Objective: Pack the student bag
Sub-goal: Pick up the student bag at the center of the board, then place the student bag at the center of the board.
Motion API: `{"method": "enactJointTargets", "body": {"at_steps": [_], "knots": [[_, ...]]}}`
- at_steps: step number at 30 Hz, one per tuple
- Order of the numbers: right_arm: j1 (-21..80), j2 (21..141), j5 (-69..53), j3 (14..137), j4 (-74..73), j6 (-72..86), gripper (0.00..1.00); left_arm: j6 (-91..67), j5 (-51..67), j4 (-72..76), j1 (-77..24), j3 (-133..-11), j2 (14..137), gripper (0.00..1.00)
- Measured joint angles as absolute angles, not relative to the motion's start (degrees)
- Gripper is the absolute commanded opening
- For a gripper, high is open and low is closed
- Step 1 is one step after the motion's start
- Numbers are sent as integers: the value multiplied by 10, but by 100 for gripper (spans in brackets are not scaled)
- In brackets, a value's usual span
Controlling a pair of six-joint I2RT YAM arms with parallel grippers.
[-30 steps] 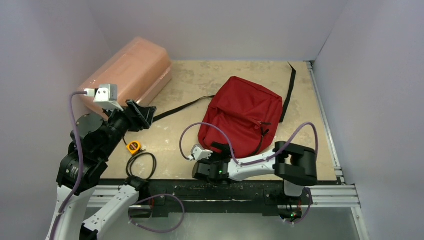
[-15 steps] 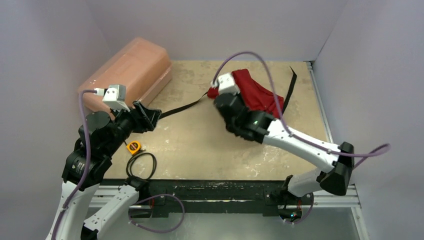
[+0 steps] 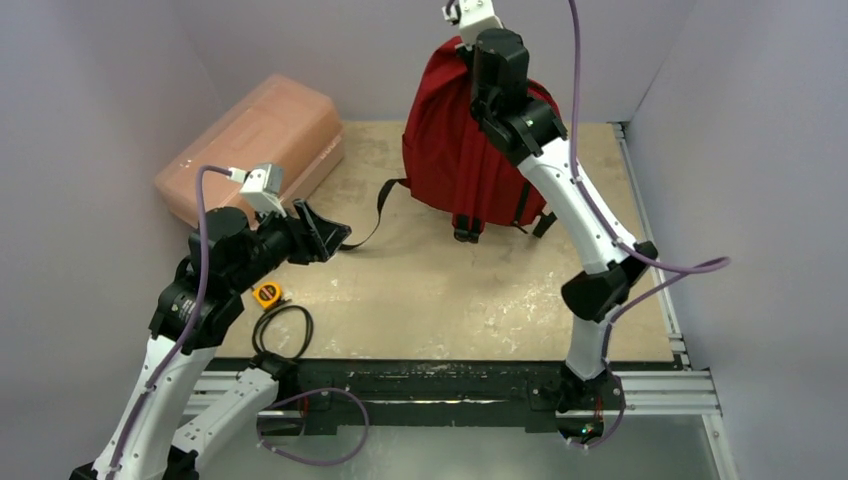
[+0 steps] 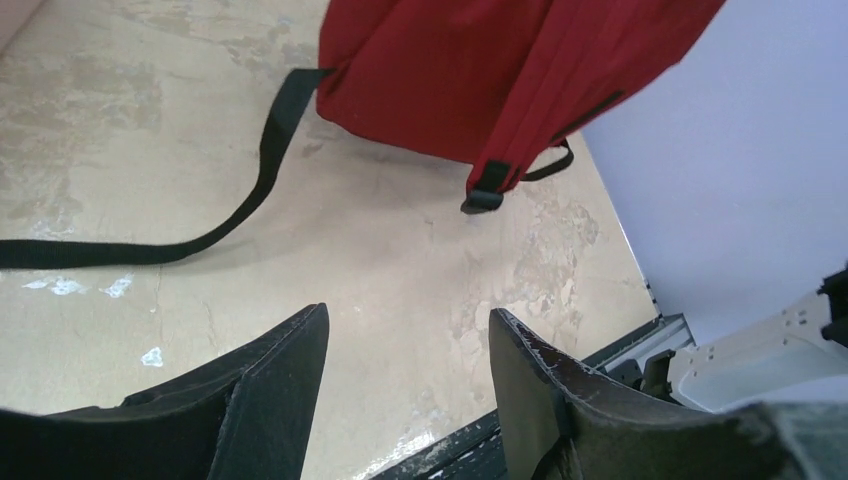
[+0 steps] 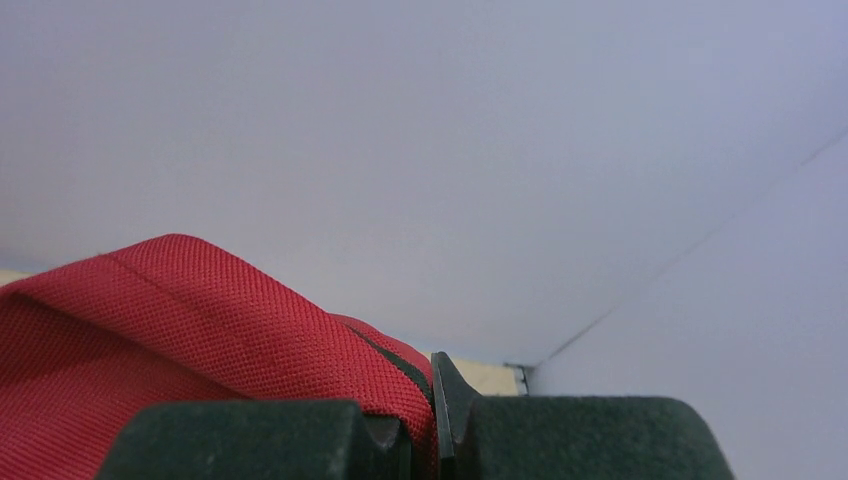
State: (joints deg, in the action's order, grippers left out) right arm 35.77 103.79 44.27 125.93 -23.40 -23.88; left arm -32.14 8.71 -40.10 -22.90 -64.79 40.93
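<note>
The student bag (image 3: 445, 150), dark red with black straps, hangs upright at the back of the table, its bottom touching or just above the surface. My right gripper (image 3: 470, 70) is shut on the fabric at its top; in the right wrist view red cloth (image 5: 200, 330) is pinched between the jaws of the right gripper (image 5: 430, 400). My left gripper (image 3: 335, 235) hovers open and empty left of the bag, above the table. In the left wrist view the left gripper (image 4: 408, 315) points toward the bag's lower corner (image 4: 480, 70).
A pink translucent box (image 3: 255, 140) lies at the back left. A yellow tape measure (image 3: 266, 294) and a coiled black cable (image 3: 285, 330) sit near the left arm. A loose black strap (image 4: 260, 170) trails from the bag across the table. Walls close in on three sides.
My right gripper shut on the bag near the front edge and raised it from lying flat to hanging upright at the back. My left gripper drifted a little right.
</note>
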Motion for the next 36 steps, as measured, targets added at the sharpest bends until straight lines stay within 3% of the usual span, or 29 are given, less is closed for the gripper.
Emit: {"method": "enactJointTargets", "body": {"at_steps": [4,10,17,24,36], "knots": [[349,1111,411,1378,-235,-283,0,-325,101,-398,-229,-648,420,59],[334,1074,374,1297,-215,-289,0,-324,107,-397,-229,-648,427,59],[245,1086,301,1218,-182,-232,0,-334,126,-381,-229,-648,450,59],[213,1169,279,1377,-242,-198,0,-339,133,-378,-229,-648,452,59],[214,1133,274,1386,-317,-195,0,-354,154,-359,-229,-648,475,59]]}}
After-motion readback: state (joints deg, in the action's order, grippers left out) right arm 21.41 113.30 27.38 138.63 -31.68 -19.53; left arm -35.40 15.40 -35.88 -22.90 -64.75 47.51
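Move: The student bag hangs shut in the right gripper, its middle some 22 cm below that hand and about 4 cm back, with no sideways offset. Its long loose strap trails on the board about 20 cm left of the right hand, 9 cm back and 46 cm down; the pink box sits some 45 cm to the hand's left, level ahead, 37 cm lower. From the left hand the bag's middle lies roughly 21 cm ahead, 28 cm right, 9 cm below. Keep the right gripper shut on the bag's top and swing the bag forward and right: rise a couple of centimetres, dip about 8 cm while reaching out some 10 cm, then ease back about 3 cm, climbing slightly. Meanwhile drift the open left gripper about 3 cm right and a little forward, touching nothing. ##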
